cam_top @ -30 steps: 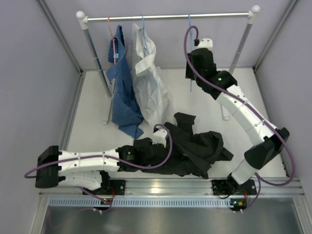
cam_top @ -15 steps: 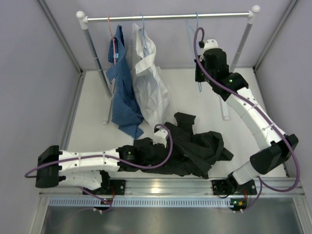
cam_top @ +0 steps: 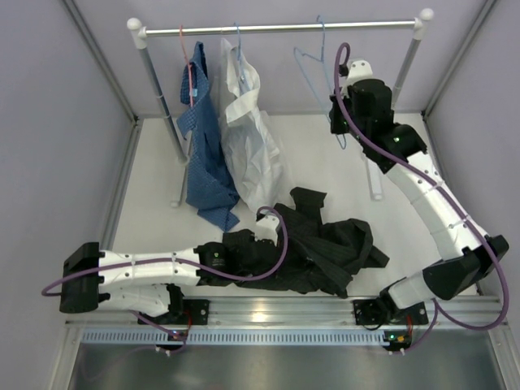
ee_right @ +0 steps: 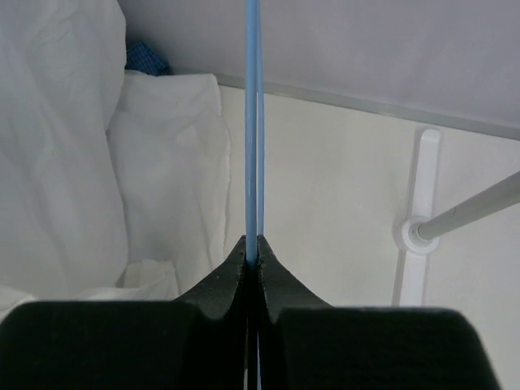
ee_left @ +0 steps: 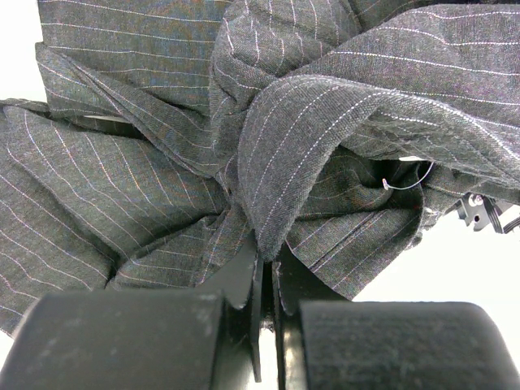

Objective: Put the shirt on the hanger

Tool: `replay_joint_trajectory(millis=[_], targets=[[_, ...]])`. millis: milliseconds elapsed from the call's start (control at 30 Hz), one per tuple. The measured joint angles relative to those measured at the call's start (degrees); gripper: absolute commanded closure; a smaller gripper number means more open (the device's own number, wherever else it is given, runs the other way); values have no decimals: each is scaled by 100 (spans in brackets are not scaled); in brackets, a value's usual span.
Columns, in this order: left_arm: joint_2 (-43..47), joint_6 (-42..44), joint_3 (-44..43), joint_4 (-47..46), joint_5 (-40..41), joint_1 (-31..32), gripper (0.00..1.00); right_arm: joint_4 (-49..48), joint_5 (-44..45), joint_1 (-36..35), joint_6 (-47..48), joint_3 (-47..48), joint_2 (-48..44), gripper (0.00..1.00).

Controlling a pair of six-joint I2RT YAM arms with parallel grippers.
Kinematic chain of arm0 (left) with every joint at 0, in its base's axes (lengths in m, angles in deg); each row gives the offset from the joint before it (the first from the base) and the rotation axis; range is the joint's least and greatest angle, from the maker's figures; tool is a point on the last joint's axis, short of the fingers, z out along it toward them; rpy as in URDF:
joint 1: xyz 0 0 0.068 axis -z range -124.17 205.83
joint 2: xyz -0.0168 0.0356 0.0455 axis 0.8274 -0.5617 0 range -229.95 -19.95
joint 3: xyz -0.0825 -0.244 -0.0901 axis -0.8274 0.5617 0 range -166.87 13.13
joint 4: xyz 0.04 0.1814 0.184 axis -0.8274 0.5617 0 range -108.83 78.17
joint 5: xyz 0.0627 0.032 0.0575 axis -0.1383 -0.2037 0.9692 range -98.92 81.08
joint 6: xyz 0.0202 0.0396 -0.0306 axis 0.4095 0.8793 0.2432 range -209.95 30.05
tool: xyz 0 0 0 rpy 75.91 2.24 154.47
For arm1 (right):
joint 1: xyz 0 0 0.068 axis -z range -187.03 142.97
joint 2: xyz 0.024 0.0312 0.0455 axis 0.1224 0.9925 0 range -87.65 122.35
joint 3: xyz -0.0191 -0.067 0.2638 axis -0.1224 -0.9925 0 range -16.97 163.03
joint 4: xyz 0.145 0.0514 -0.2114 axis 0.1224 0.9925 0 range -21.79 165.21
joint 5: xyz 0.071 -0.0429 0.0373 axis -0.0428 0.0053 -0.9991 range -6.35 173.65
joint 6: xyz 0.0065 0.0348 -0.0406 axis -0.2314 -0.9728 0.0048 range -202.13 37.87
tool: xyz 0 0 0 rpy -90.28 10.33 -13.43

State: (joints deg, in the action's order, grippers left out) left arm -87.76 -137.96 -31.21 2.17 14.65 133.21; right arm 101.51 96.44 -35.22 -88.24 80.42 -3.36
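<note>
The black pinstriped shirt (cam_top: 325,244) lies crumpled on the table's near middle. My left gripper (cam_top: 244,246) is at its left edge, shut on a fold of the shirt (ee_left: 309,146); in the left wrist view the jaws (ee_left: 266,264) pinch the cloth. The light-blue wire hanger (cam_top: 311,69) is held with its hook above the rail at the back right, tilted. My right gripper (cam_top: 336,122) is shut on its lower wire. In the right wrist view the wire (ee_right: 252,122) runs straight up from the closed jaws (ee_right: 253,252).
The clothes rail (cam_top: 284,28) spans the back. A blue patterned shirt (cam_top: 203,162) on a red hanger and a white shirt (cam_top: 252,146) hang at its left. The rail's right post (cam_top: 402,73) and foot (cam_top: 374,191) stand beside my right arm; the foot also shows in the right wrist view (ee_right: 418,231).
My right gripper has moved right and toward the back with the hanger, which now swings out to the gripper's left. The left arm and the shirt have not moved.
</note>
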Motion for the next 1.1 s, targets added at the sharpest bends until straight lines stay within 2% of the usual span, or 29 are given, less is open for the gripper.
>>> replay_joint_trajectory(millis=[733,933,1100], targets=[[90,-55,-103,70,273,-79,100,-153,-446,297,-55,391,-697,100],[66,57,-680,98,262,-529,100,505,-813,299,-31,116,-1746,100],[-98,247,-1121,129,20,-896,100,1801,-1434,299,-46,-98,-2787,100]])
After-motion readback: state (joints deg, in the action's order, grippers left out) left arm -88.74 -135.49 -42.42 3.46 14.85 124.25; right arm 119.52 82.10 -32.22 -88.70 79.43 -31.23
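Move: The right hand holds the blue hanger, hooked at the rod about 8 cm farther out and some 22 cm above; the black shirt's middle is about 25 cm back, 5 cm left and 33 cm below. The white garment hangs about 23 cm left, roughly level ahead, 5 cm below, the right post 18 cm right and 8 cm farther out. The left hand grips the shirt, its middle roughly 3 cm ahead, 9 cm right and 9 cm below. Keeping the blue hanger pinched by its lower end, the right hand first lifts about 7 cm almost straight up with the finger tips tipping up some 10 degrees to clear the hook, then climbs a little more and swings quickly back, away from the rod, about 17 cm in all and 5 cm to the right. The left hand waits at first, then, still pinching the black shirt's stitched band, raises it about 7 cm while carrying it some 6 cm forward and turning slightly counter-clockwise. ##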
